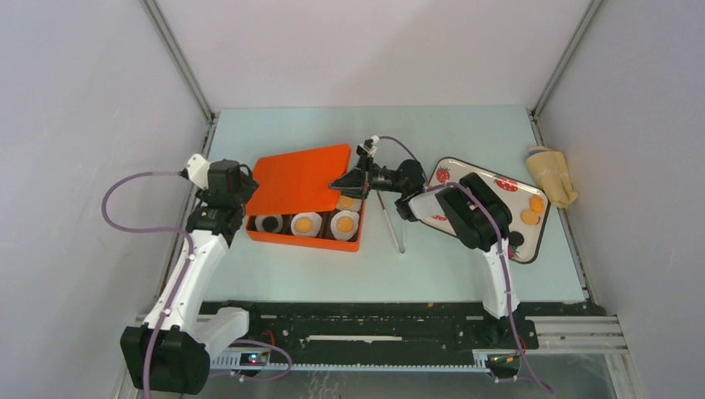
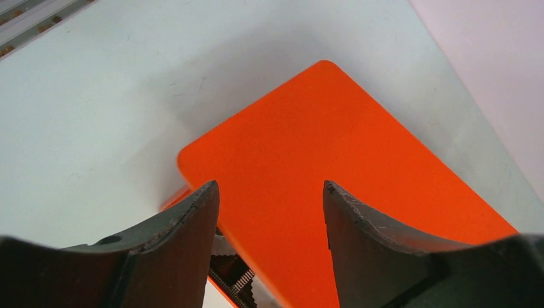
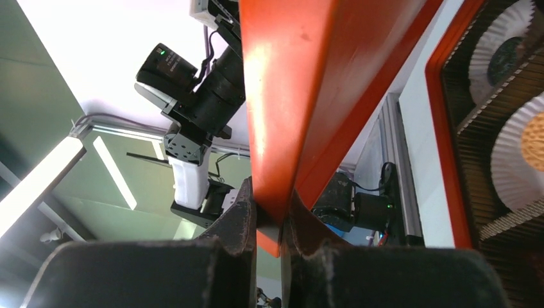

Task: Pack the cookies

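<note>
An orange box (image 1: 303,237) holds white paper cups, some with cookies (image 1: 306,223) in them; one cup (image 1: 269,223) has a dark centre. More cookies (image 1: 529,218) lie on the strawberry-print tray (image 1: 499,237). The orange lid (image 1: 299,179) hangs tilted over the back of the box. My right gripper (image 1: 344,184) is shut on the lid's right edge, and the right wrist view shows the lid (image 3: 289,96) pinched in that gripper (image 3: 269,208). My left gripper (image 1: 246,191) is open at the lid's left end, its fingers (image 2: 192,218) spread over the lid (image 2: 333,147) without touching it.
A thin metal tool (image 1: 391,220) lies on the table between box and tray. A beige cloth (image 1: 551,174) sits at the right edge by the wall. Grey walls enclose the table on three sides.
</note>
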`<state>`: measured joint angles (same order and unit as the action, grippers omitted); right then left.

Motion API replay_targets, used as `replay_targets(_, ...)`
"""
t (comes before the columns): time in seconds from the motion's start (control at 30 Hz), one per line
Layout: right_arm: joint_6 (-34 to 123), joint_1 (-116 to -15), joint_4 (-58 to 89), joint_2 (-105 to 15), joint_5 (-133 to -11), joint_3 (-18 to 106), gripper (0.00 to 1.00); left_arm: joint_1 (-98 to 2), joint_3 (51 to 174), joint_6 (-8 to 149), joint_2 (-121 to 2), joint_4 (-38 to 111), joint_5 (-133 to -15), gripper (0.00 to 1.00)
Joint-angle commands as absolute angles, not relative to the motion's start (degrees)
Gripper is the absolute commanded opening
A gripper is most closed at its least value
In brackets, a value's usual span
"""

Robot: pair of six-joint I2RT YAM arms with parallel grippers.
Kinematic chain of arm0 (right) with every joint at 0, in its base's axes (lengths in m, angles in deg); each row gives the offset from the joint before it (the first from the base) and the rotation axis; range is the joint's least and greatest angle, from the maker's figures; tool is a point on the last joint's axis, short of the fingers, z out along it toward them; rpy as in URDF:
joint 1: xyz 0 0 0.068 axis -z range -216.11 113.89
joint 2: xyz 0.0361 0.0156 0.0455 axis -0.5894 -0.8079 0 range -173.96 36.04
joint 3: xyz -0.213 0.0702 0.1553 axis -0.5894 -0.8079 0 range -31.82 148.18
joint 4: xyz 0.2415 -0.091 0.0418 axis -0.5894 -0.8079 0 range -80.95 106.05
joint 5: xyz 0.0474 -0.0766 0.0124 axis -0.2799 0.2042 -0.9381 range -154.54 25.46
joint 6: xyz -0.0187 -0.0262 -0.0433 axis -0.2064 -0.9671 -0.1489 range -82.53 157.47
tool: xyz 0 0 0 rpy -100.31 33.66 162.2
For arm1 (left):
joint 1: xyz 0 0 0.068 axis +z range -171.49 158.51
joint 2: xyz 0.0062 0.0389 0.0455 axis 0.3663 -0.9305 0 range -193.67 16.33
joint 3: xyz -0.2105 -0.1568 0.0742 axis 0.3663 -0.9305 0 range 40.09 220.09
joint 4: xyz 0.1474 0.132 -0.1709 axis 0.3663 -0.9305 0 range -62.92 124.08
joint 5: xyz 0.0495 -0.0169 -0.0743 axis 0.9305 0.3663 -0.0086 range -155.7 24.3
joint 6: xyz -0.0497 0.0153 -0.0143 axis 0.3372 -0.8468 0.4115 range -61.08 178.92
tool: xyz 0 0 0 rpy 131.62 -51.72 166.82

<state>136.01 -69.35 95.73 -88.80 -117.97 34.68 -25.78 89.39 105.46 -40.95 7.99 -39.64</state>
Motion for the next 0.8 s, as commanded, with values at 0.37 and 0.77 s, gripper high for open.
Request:
replay_targets(0.37,133.9,-68.3,101.6,-85.6,-123.2,22.1,0.00,-24.4,84.4,107.1,-45.6,14.2,-32.6,0.66)
replay_targets(0.77,133.3,-68.8,101.7,-86.4,-123.3,18.7,0.00,-24.2,81.1,106.0,-47.4,19.3,-36.2,0.65)
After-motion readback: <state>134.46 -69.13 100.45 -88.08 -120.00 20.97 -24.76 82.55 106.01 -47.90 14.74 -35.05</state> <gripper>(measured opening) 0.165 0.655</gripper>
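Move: I hold the lid by its right end in my right hand. The cookie box's middle lies about 7 cm left of that hand, 3 cm back and 10 cm below; the tongs are some 14 cm to its right, 3 cm back and 13 cm down. From my open left hand, the lid's middle is roughly 13 cm to the right, level fore and aft, and 5 cm below; the box's middle is 15 cm right, 4 cm back and 11 cm below. Keeping the lid pinched, my right hand lowers it about 5 cm onto the box, first easing a little to the right, then drawing back some 4 cm, its fingertips dipping slightly to the left. My left hand sinks about 6 cm along with the lid's left end, drifting slightly left and tipping a bit further down, fingers still open. ##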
